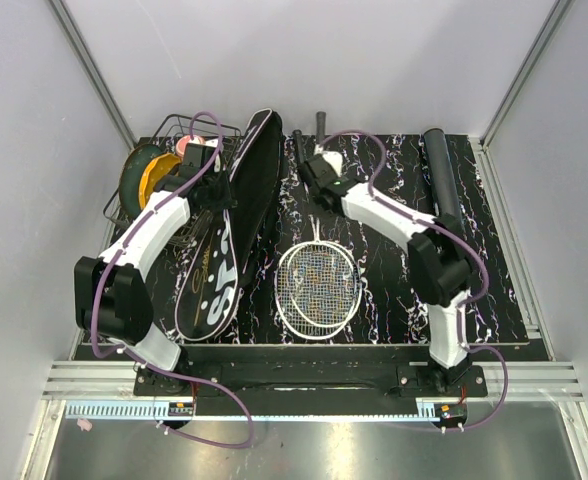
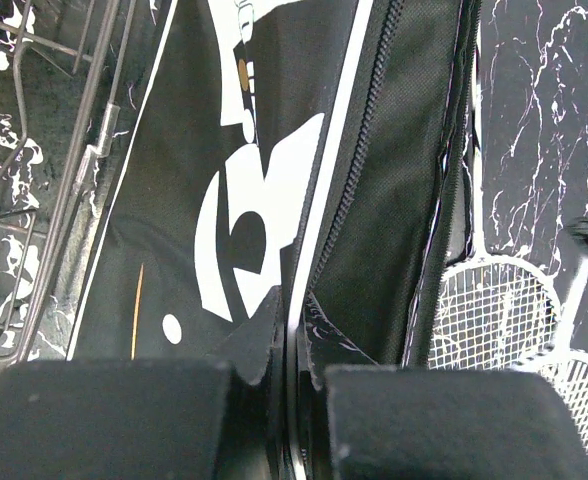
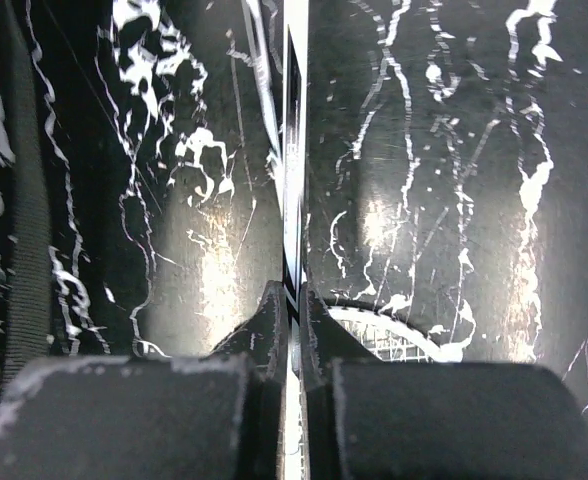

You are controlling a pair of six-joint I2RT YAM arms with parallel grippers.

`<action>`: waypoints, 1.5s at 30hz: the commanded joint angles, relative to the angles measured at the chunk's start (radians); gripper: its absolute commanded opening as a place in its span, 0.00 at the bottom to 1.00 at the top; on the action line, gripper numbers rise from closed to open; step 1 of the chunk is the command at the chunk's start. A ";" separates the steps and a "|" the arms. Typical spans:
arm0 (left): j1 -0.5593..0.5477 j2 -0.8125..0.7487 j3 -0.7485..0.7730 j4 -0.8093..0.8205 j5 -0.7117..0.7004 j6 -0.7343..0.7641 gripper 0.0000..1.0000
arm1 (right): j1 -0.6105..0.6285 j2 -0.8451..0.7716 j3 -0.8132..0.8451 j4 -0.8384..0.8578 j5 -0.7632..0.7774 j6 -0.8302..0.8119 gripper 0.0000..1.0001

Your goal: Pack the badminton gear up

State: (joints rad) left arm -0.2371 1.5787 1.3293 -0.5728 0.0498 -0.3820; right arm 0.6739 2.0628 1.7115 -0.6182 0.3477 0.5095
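Note:
The big black bag (image 1: 229, 235) with white lettering lies at the left, its flap raised. My left gripper (image 1: 210, 160) is shut on the bag's white-piped zipper edge (image 2: 319, 200); in the left wrist view the gripper (image 2: 294, 312) pinches that edge. Two overlapping white-strung racket heads (image 1: 319, 282) lie mid-table and also show in the left wrist view (image 2: 489, 310). My right gripper (image 1: 321, 172) is shut on a racket shaft (image 3: 294, 150), as the right wrist view (image 3: 294, 300) shows. The long black tube (image 1: 440, 175) lies at the back right. No shuttlecocks show.
A wire basket (image 1: 149, 200) with yellow and green plates (image 1: 144, 175) stands at the back left, touching the bag; its wires show in the left wrist view (image 2: 69, 180). A pink cup (image 1: 187, 147) sits in it. Racket handles (image 1: 321, 124) reach past the table's far edge.

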 commanded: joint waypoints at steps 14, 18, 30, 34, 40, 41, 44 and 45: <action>-0.114 -0.049 -0.077 0.177 -0.102 -0.026 0.00 | -0.174 -0.307 -0.100 -0.099 0.065 0.388 0.00; -0.198 -0.085 -0.140 0.255 -0.210 -0.037 0.00 | -0.178 -0.224 0.019 -0.233 0.106 0.530 0.00; -0.269 -0.177 -0.246 0.399 -0.314 -0.049 0.00 | -0.198 -0.059 0.217 -0.494 0.295 0.633 0.00; -0.280 -0.201 -0.265 0.427 -0.309 -0.044 0.00 | -0.200 -0.029 0.272 -0.523 0.341 0.630 0.00; -0.292 -0.200 -0.260 0.430 -0.295 -0.044 0.00 | -0.201 0.026 0.407 -0.594 0.385 0.678 0.00; -0.297 -0.200 -0.262 0.436 -0.294 -0.046 0.00 | -0.201 0.039 0.430 -0.600 0.390 0.678 0.00; -0.310 -0.206 -0.269 0.455 -0.288 -0.052 0.00 | -0.198 0.100 0.558 -0.673 0.424 0.715 0.00; -0.318 -0.209 -0.269 0.458 -0.285 -0.052 0.00 | -0.189 0.141 0.598 -0.722 0.447 0.731 0.00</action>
State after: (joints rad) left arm -0.5339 1.4197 1.0618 -0.2287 -0.2337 -0.4194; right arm 0.4774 2.1326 2.1555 -1.2186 0.6647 1.1568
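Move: The racket that the right hand already pinches by its shaft has its head some 25 cm back of that hand; the bag's open mouth lies about 18 cm to the hand's left, level fore and aft. The other racket's head is about 25 cm back, flat on the table, and the shuttle tube about 37 cm right and 10 cm ahead. From the left hand, holding up the mouth's edge, the held racket's head lies some 26 cm right and 21 cm back, the dish rack about 17 cm left and 12 cm ahead. Rightward and upward, the right hand draws the pinched racket away from the bag, about 13 cm right and 8 cm up with a dip midway, easing slightly forward late and turning nearly 50 degrees clockwise so the head points at the bag mouth. The left hand keeps its grip on the edge and pulls it some 7 cm right, first sinking, then rising as its wrist tips up. ##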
